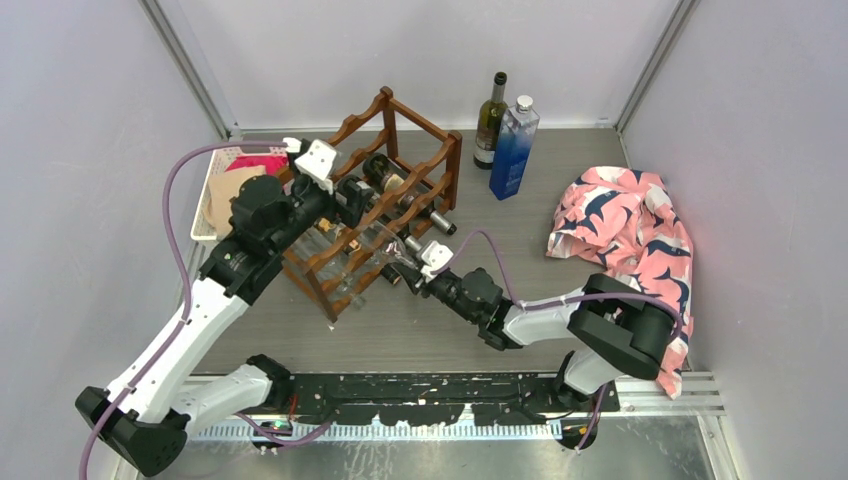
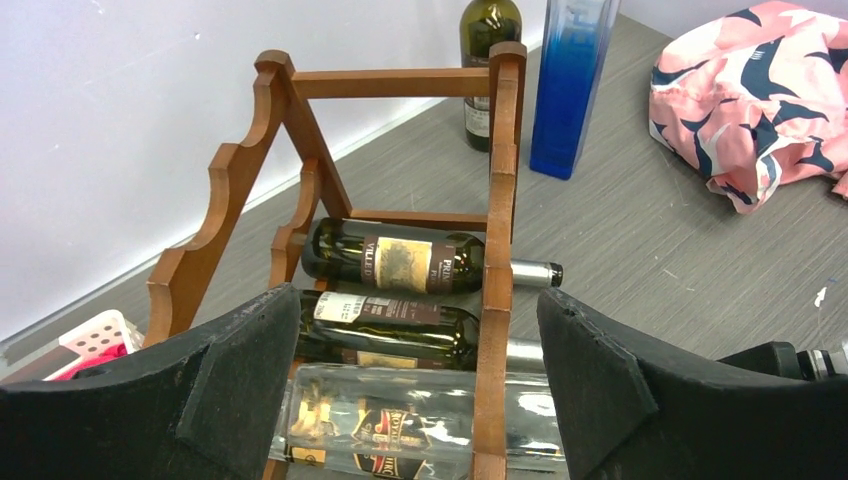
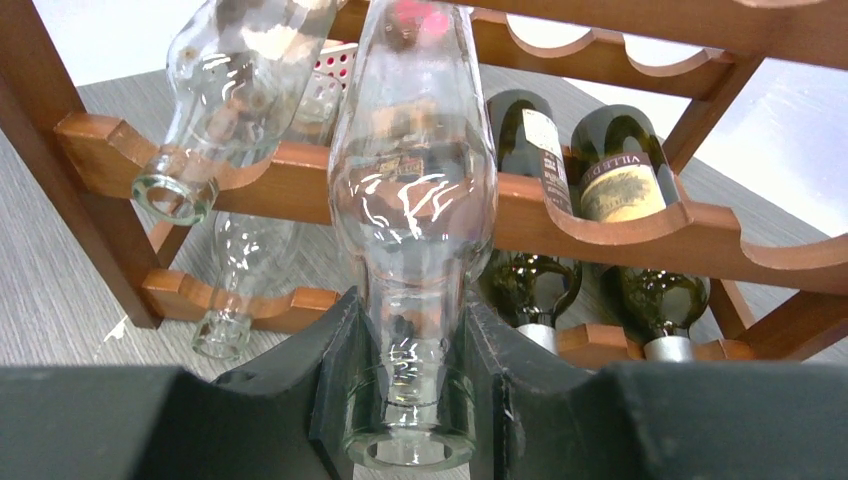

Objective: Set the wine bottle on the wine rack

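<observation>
The wine rack [image 1: 392,150], dark reddish-brown wood with scalloped rails, stands at the table's middle left. A clear glass wine bottle [image 3: 412,200] lies in a cradle of the middle rail, its neck sticking out toward me. My right gripper [image 3: 410,390] is shut on that neck, just behind the mouth. Over the top of the rack hovers my left gripper [image 2: 420,390], open, with the clear bottle [image 2: 400,420] and a rack rail [image 2: 497,200] showing between its fingers. It touches nothing that I can see. From above, the right gripper [image 1: 415,262] sits at the rack's front and the left gripper [image 1: 352,196] over it.
Two dark bottles [image 2: 400,262] and two more clear bottles [image 3: 230,90] lie in the rack. An upright green bottle [image 1: 490,120] and a tall blue bottle [image 1: 514,148] stand at the back. A pink patterned cloth [image 1: 625,225] lies right; a white basket [image 1: 215,195] sits left.
</observation>
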`<action>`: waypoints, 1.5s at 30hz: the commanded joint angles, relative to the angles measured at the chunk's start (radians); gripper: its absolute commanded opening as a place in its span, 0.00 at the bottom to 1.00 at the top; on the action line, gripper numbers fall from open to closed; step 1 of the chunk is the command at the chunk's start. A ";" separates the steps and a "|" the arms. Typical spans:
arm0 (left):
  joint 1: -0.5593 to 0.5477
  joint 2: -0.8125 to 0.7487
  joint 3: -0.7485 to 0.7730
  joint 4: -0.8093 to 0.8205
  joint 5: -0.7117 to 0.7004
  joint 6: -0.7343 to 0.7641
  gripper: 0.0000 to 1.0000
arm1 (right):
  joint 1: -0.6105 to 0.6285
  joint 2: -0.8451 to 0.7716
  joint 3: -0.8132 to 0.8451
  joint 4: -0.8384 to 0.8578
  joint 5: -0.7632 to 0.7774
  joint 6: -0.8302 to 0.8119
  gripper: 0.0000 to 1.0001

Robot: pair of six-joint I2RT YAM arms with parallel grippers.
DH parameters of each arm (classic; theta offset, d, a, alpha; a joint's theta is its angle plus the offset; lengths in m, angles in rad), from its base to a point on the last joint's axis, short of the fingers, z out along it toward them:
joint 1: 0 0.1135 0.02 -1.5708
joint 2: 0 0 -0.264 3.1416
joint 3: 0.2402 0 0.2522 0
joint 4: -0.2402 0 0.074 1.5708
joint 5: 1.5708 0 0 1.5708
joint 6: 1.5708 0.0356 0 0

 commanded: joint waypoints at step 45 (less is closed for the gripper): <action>0.100 0.011 -0.031 0.148 0.085 -0.081 0.87 | 0.029 0.334 0.372 0.291 0.058 -0.173 0.01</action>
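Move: The right hand holds the clear bottle by its neck. The middle-tier slot's front notch lies about 6 cm ahead, 7 cm left and 3 cm lower. Another clear bottle lies in the next slot, some 16 cm left and 1 cm ahead of the hand; on the bottom tier a green bottle lies about 12 cm ahead, 5 cm left. From the left hand the notch is roughly 5 cm back, level sideways, 20 cm below. Leftward and forward together, about 8 cm in all, the right hand slides the clear bottle base-first deeper into the rack, between the top and middle rails. It first lifts some 2 cm, sinks back to its starting height, then goes on nearly level. The fingertips tip up slightly, and the fingers keep their pinch on the neck. ##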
